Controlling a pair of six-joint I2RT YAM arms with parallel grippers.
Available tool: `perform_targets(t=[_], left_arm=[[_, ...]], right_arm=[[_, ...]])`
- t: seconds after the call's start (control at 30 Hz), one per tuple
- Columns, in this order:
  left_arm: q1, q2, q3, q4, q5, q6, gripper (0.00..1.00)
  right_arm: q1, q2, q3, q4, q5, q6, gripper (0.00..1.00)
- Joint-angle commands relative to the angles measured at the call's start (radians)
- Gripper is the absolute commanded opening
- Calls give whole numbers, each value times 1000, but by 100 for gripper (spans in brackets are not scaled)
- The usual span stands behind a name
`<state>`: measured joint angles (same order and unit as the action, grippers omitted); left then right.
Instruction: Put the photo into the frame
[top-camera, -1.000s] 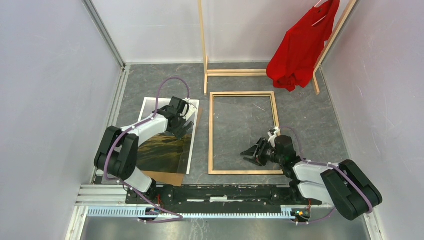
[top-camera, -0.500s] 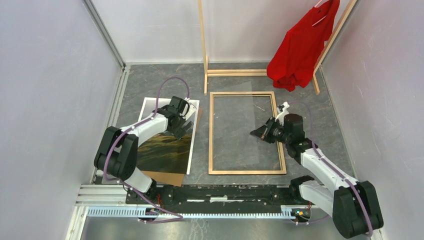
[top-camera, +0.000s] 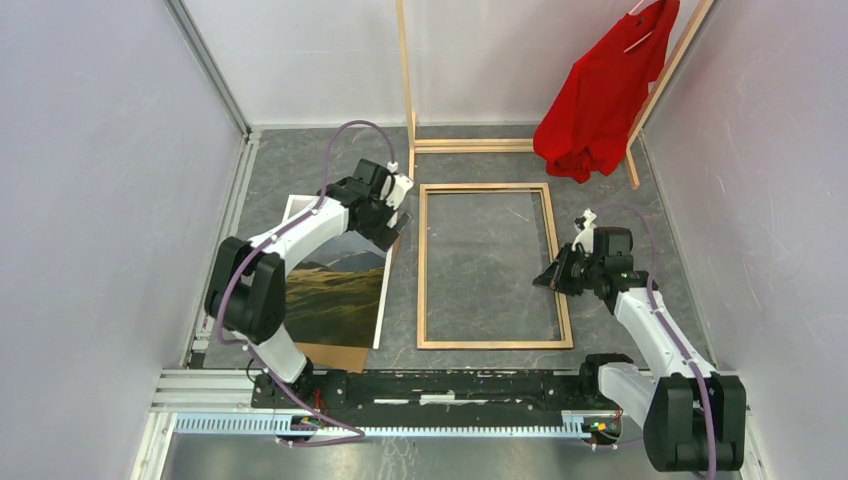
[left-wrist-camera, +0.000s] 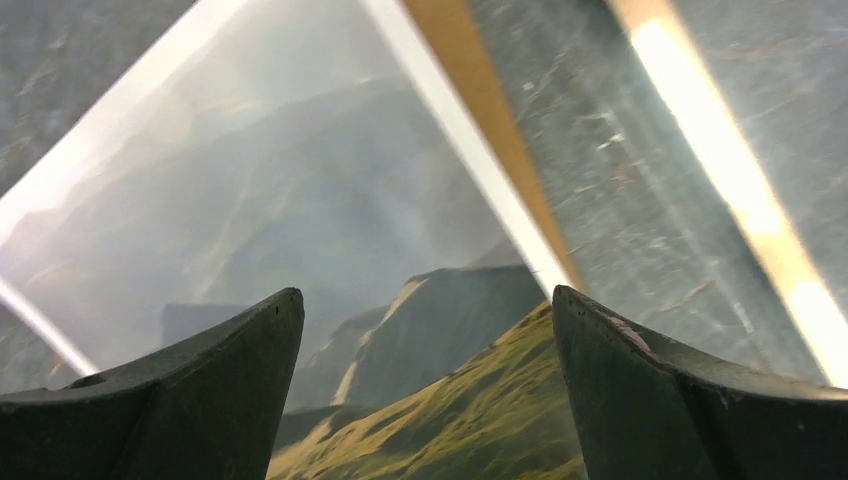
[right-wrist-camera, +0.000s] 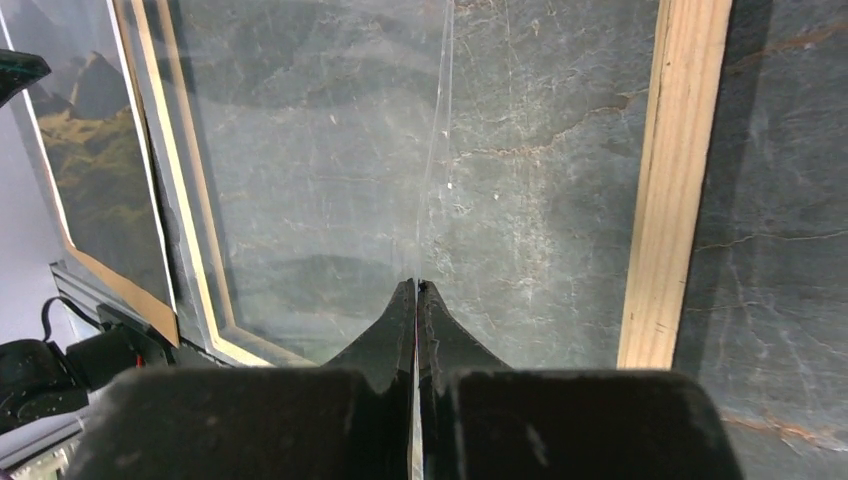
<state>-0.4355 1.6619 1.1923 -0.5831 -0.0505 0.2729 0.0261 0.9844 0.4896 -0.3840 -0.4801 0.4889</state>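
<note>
The photo (top-camera: 335, 290) of green hills lies face up left of the frame (top-camera: 422, 270), on a brown backing board (top-camera: 340, 355). The frame lies flat with its light wood side up. My left gripper (top-camera: 390, 225) hovers open over the photo's far right corner; in the left wrist view the photo (left-wrist-camera: 330, 230) fills the gap between the fingers (left-wrist-camera: 200, 400). My right gripper (top-camera: 553, 278) sits at the frame's right rail (right-wrist-camera: 670, 180), shut on the edge of a thin clear sheet (right-wrist-camera: 435, 150) that runs edge-on into the jaws.
A tall wooden rack (top-camera: 408, 90) with a red shirt (top-camera: 600, 95) stands behind the frame. Grey walls close in both sides. A metal rail (top-camera: 450, 385) with both arm bases runs along the near edge.
My right gripper has shut and moved from inside the frame's near right corner out to its right rail. My left gripper moved farther back to the photo's far right corner.
</note>
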Motion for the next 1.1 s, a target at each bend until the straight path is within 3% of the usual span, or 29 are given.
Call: perform_targets(t=[0.0, 0.17, 0.43, 0.7, 0.9, 1.07], left_arm=[[-49, 69, 72, -29, 92, -91, 100], [-85, 123, 109, -31, 95, -102, 100], [-112, 182, 160, -16, 199, -186, 100], [-149, 270, 206, 5, 201, -198, 95], [-151, 282, 202, 10, 204, -191, 84], [-151, 275, 180, 11, 160, -156, 62]], right_arm=[[-21, 34, 114, -88, -30, -156, 0], [-93, 19, 197, -149, -2, -185, 0], [-104, -1, 183, -108, -81, -116, 0], [-103, -16, 138, -112, -76, -116, 0], [-103, -30, 123, -121, -75, -115, 0], [-103, -76, 55, -101, -96, -82, 0]])
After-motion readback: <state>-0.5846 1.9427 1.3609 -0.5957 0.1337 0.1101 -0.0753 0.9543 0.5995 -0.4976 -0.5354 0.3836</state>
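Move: The frame's left rail passes some 9 cm to the left hand's right, level with it and 7 cm below; the photo's middle lies about 16 cm to that hand's left and 14 cm back. The right hand already pinches the clear sheet's edge; the sheet's middle is some 16 cm to its left and 5 cm ahead, the frame's right rail 6 cm to its right, level with it, 6 cm below. Left hand swings 10 cm right and down to the left rail, part-closing; right raises its sheet 4 cm. ##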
